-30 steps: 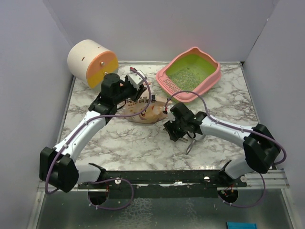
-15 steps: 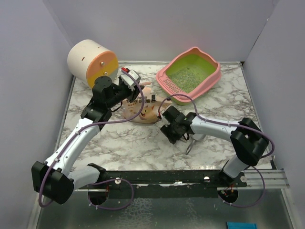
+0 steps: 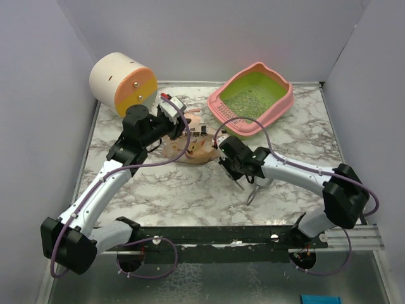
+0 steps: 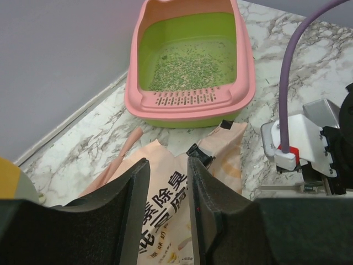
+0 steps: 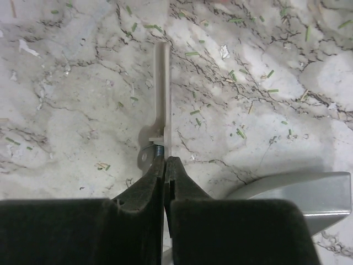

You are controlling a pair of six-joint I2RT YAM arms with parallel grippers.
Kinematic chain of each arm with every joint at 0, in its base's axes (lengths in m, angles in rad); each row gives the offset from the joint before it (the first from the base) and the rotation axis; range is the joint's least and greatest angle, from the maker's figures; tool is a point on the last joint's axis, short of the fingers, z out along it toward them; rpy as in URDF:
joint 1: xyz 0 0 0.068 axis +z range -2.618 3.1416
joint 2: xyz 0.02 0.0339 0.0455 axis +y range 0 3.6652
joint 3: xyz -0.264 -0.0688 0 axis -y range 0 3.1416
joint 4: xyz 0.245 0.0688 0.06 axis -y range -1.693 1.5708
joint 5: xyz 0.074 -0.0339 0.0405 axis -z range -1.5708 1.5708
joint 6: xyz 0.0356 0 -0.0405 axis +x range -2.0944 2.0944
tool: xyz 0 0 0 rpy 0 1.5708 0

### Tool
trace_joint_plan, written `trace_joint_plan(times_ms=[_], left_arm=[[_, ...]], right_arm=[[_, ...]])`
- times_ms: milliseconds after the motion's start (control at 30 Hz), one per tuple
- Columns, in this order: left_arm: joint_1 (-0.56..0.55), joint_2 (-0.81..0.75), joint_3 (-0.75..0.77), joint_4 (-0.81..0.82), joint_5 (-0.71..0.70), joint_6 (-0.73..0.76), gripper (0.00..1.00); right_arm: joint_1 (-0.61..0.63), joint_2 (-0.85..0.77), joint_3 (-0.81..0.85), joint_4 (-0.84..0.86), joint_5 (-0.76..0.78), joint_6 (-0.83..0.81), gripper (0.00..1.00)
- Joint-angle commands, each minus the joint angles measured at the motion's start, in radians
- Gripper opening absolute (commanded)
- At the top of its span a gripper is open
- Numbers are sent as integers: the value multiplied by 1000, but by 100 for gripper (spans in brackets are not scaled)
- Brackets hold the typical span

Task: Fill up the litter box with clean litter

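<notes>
The pink litter box (image 3: 281, 101) (image 4: 242, 83) with its lime-green inside stands at the back right. A thin layer of greyish-green litter (image 4: 185, 63) (image 3: 247, 99) lies in it. The peach bag (image 3: 193, 147) (image 4: 165, 204) stands upright on the marble between the arms. My left gripper (image 3: 182, 123) (image 4: 168, 163) hovers by the bag's printed face, jaws a narrow gap apart with nothing pinched. My right gripper (image 3: 228, 152) (image 5: 164, 160) points down at the table beside the bag, shut on the end of a thin cream clip (image 5: 162, 94) with a small spring.
A cream-and-orange cylinder (image 3: 123, 82) lies at the back left. The grey metal scoop (image 3: 258, 187) (image 5: 300, 193) rests on the marble just right of my right gripper. Stray litter grains (image 5: 240, 132) dot the table (image 3: 304, 136). Grey walls close in three sides.
My right gripper has snapped shut on the cream clip and shifted slightly toward the back. The left arm shifted slightly left and rose a little by the bag, and is still moving slowly.
</notes>
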Motion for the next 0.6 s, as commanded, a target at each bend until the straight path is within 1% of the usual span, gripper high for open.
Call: trace_joint_plan(times_ms=[0, 100, 167, 300, 333, 367, 400, 433, 500, 567], left_arm=[[7, -9, 5, -22, 15, -58, 37], [7, -13, -12, -18, 48, -101, 39], [7, -29, -42, 9, 91, -146, 40], [10, -90, -110, 50, 210, -180, 46], [15, -110, -122, 56, 254, -188, 48], [21, -130, -134, 66, 308, -201, 55], [29, -151, -148, 85, 372, -213, 64], [38, -172, -162, 105, 428, -229, 68], [58, -207, -178, 143, 545, -261, 74], [82, -223, -178, 166, 700, -293, 75]], right_arm=[[6, -106, 64, -37, 37, 13, 1], [5, -167, 88, -42, -1, 7, 1], [5, -206, 105, -39, -56, 6, 1], [-4, -302, 86, 29, -284, -16, 1], [-11, -341, 69, 62, -342, -23, 1], [-22, -365, 57, 92, -395, -32, 1], [-36, -380, 55, 110, -459, -40, 1], [-57, -391, 58, 123, -526, -47, 1], [-109, -399, 72, 148, -655, -65, 1], [-161, -397, 94, 159, -766, -84, 1]])
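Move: I already have the sealing clip pinched in my right fingers, a few centimetres over the table. The litter bag lies about 10 cm ahead and 15 cm left of that hand, the scoop some 9 cm to its right and 2 cm nearer me. From my empty left hand, the clip is roughly 9 cm back, 16 cm right and 26 cm down, with the bag almost straight below, about 23 cm down. I lift the clip briskly with my right hand, about 16 cm up, drifting left near the end. As it climbs I swing the fingers from pointing down to pointing left, towards my left hand, keeping the pinch. My left hand draws back about 8 cm from over the bag, late and speeding up, turning some 20 degrees clockwise and opening wide towards the clip, which it doesn't touch yet. ##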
